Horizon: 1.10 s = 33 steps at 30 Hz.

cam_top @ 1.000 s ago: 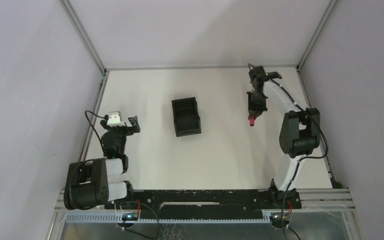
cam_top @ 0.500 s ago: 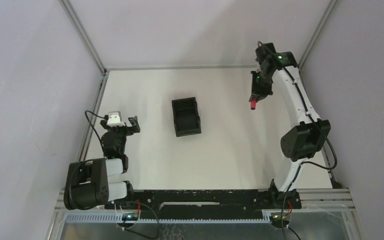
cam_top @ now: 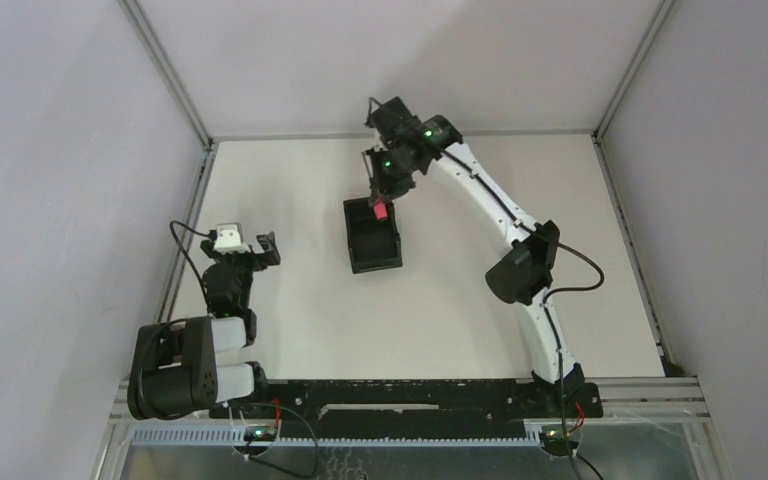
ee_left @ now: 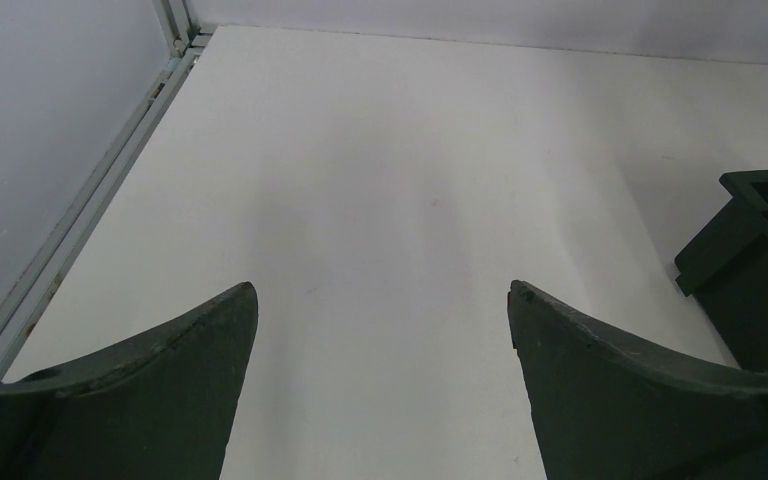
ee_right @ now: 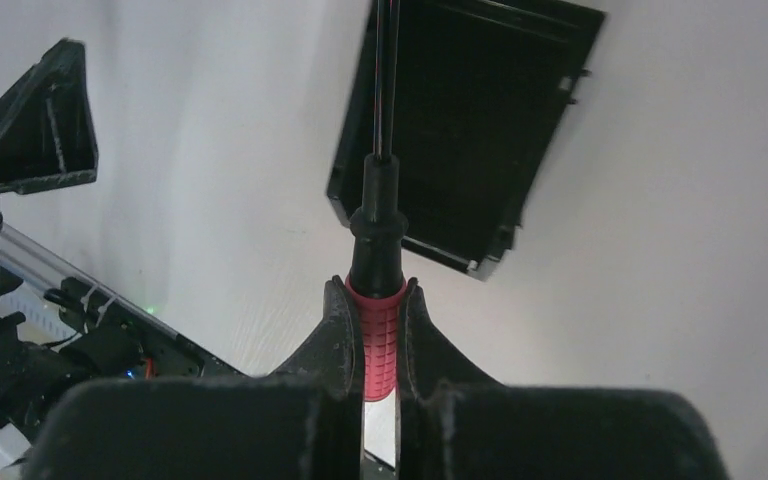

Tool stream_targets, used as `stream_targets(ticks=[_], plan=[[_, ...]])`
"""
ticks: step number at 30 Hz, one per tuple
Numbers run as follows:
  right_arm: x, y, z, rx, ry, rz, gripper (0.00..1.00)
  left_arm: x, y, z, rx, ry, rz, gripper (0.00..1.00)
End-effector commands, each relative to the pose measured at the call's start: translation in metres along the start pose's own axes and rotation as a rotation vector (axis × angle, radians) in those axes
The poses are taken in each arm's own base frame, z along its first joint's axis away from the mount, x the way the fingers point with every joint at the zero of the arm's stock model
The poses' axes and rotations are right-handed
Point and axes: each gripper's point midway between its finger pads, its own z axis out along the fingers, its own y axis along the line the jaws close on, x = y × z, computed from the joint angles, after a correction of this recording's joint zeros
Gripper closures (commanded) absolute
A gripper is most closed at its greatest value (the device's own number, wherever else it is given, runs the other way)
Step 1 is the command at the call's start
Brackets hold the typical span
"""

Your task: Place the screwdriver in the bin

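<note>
My right gripper (cam_top: 381, 205) (ee_right: 379, 290) is shut on the red ribbed handle of the screwdriver (ee_right: 378, 330) (cam_top: 381, 211). Its black collar and thin dark shaft point away from the wrist, over the black open-top bin (ee_right: 470, 130). From above, the gripper hangs over the far end of the bin (cam_top: 372, 240), which stands mid-table. My left gripper (ee_left: 382, 295) (cam_top: 250, 243) rests open near the left edge with nothing between its fingers. A corner of the bin (ee_left: 755, 260) shows at the right of the left wrist view.
An aluminium rail (cam_top: 188, 215) borders the table on the left, and grey walls close in on three sides. The left arm's base (cam_top: 185, 365) sits at the near left. The right arm's elbow (cam_top: 525, 265) hangs over the table's right half.
My right arm has swung left from the table's far right, carrying the screwdriver to above the bin's far end. The left arm has not moved.
</note>
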Motion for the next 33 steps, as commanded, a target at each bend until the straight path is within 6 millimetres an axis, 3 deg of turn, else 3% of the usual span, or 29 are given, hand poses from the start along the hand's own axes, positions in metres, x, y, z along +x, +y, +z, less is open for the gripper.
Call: stream_targets(ticks=[1,4,11,14,18,23,29,30,32,33], plan=[[-0.022,0.027,-0.008,-0.031,-0.15,-0.089,1.0,-0.019,0.0,0.006,-0.001,-0.056,0.027,0.0],[-0.019,0.028,0.011,0.04,-0.192,-0.201,1.0,-0.02,0.0,0.006,-0.001,-0.056,0.027,0.0],[0.007,0.004,0.078,0.193,-0.144,-0.319,0.99,-0.019,0.0,0.006,-0.001,-0.055,0.027,0.0],[0.021,-0.003,0.1,0.213,-0.097,-0.328,0.86,-0.019,0.0,0.006,-0.001,-0.055,0.026,0.0],[0.029,-0.003,0.108,0.212,-0.081,-0.328,0.54,-0.019,0.0,0.006,-0.001,-0.055,0.027,0.0],[0.015,0.005,0.092,0.218,-0.148,-0.328,0.43,-0.019,0.0,0.006,-0.001,-0.056,0.027,0.0],[-0.014,0.021,0.039,0.183,-0.281,-0.302,0.4,-0.019,0.0,0.006,-0.001,-0.056,0.027,0.0],[-0.019,0.024,0.028,0.175,-0.305,-0.301,0.35,-0.019,0.0,0.006,-0.001,-0.055,0.027,0.0],[-0.024,0.027,0.007,0.162,-0.344,-0.297,0.03,-0.019,0.0,0.006,-0.001,-0.056,0.027,0.0],[-0.026,0.029,-0.009,0.151,-0.372,-0.299,0.01,-0.019,0.0,0.006,-0.002,-0.056,0.027,0.0]])
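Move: Below the right fingers, which already hold the screwdriver by its red handle, lies the black bin: its middle is about 18 cm down, roughly 3 cm ahead and 3 cm to the left. From the idle left hand the bin's middle lies some 24 cm to the right, about 6 cm ahead and 9 cm below. Nothing else lies near the bin. Easing about 3 cm left, then sinking some 12 cm towards the bin, the right hand tilts roughly 20 degrees so that the fingertips swing forward and to the right. Near the bottom the fingers open and let go of the screwdriver over the bin, then the hand rises about 4 cm, fingers spreading almost wide. ##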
